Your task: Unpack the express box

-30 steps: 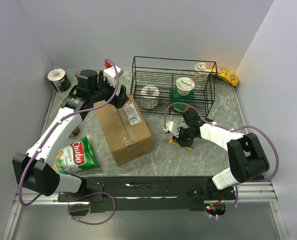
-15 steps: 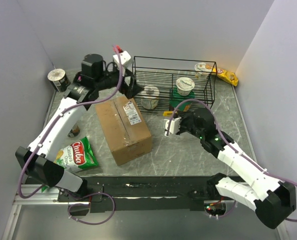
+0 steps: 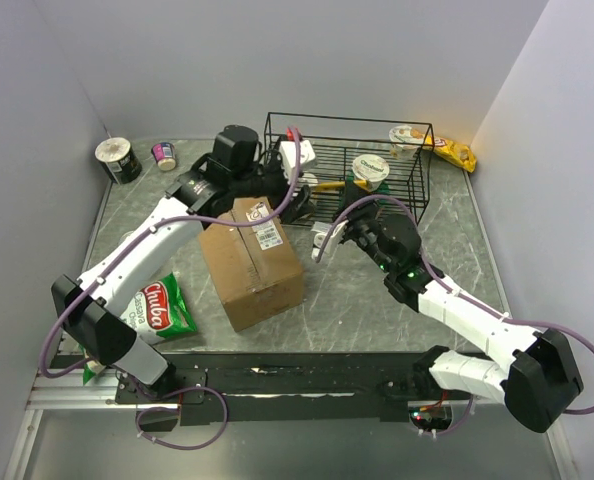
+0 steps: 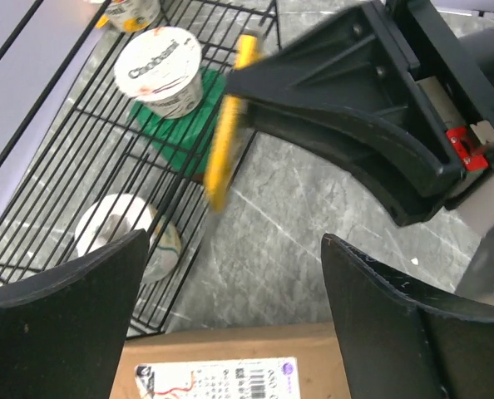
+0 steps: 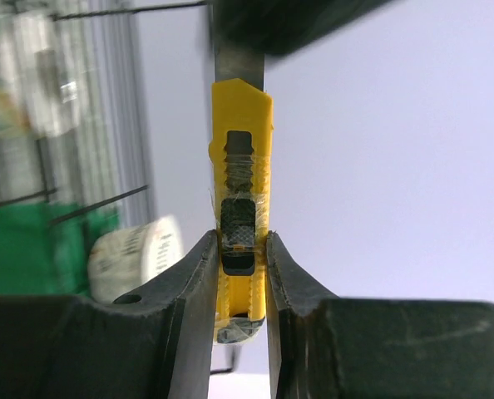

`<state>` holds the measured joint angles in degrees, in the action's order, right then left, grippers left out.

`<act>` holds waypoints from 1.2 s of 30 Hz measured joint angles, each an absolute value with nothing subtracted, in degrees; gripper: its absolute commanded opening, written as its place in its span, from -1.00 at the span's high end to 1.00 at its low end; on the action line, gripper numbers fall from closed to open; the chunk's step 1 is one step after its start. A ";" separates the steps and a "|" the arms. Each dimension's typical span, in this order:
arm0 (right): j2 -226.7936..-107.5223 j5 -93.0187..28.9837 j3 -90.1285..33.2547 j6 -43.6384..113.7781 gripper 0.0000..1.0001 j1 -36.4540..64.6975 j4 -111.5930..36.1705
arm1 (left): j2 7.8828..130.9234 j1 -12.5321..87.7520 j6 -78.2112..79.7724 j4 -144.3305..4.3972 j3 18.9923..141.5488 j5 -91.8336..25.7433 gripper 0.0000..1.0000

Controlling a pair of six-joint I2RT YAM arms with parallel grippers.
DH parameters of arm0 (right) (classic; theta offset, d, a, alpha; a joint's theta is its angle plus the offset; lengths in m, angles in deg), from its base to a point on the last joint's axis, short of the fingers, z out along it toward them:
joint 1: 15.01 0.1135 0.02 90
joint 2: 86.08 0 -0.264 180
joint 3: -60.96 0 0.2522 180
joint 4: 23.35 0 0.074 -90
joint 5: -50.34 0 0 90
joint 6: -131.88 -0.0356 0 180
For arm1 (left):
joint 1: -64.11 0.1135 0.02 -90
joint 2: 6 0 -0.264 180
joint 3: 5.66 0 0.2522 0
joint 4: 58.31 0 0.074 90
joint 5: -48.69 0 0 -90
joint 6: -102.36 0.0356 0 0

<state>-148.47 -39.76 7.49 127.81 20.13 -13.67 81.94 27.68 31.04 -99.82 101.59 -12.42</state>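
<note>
The express box [image 3: 252, 262] is a closed brown carton with a taped seam and a white label [image 4: 214, 378] at its far end. It stands left of centre. My left gripper [image 3: 289, 200] hovers over that far end beside the basket, jaws wide open and empty [image 4: 234, 249]. My right gripper [image 3: 339, 218] is raised just right of the box, shut on a yellow utility knife [image 5: 240, 191]. The knife [image 4: 226, 125] shows in the left wrist view, pointing along the basket's front.
A black wire basket [image 3: 417, 150] at the back holds a yogurt cup [image 3: 370, 170] on a green pack and a second cup [image 4: 126, 237]. A Chuba snack bag [image 3: 157, 308] lies front left. A cup [image 3: 118, 158] and a small can [image 3: 164, 155] stand back left. A yellow packet [image 3: 455, 152] lies back right.
My left arm swung right above the box's far end. My right gripper lifted the knife off the table and carried it up and back toward the basket.
</note>
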 measured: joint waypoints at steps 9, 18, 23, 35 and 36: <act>-148.47 -38.73 7.58 132.23 1.00 22.45 -7.01 | 81.98 25.15 31.78 -99.18 101.57 -17.06 -0.68; -147.33 -37.79 10.05 134.39 1.00 23.87 -6.75 | 82.81 24.25 32.13 -98.00 101.59 -19.24 -0.19; -145.87 -37.46 11.12 134.66 1.00 24.35 -6.68 | 83.53 24.21 32.15 -97.98 101.59 -19.29 0.02; -145.36 -38.03 11.91 135.42 1.00 24.81 -6.85 | 84.71 23.71 30.86 -98.77 101.62 -15.29 0.98; -145.32 -38.14 11.89 135.14 1.00 24.83 -7.14 | 84.71 23.64 31.15 -98.99 101.66 -15.18 0.98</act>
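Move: The yellow box cutter is already held near its tail by the right fingers, its blade end pointing left; its middle is about 3 cm left of the right hand point. From the open left hand, that middle lies some 8 cm to the right, 3 cm ahead and 3 cm lower. Below the left hand, the express box sits about 13 cm left, 2 cm back and 27 cm down, and the paper roll about 17 cm ahead, 1 cm left and 28 cm down. The cutter, kept in the right fingers, is drawn about 3 cm back and 2 cm left to meet the left hand, rising some 3 cm and then sinking by half that, its blade-end side offered as the right wrist tips up roughly 10 degrees. The left hand eases right and down about 3 cm towards the cutter, and its wide-open fingers close almost shut, pinching the front part of the handle. ##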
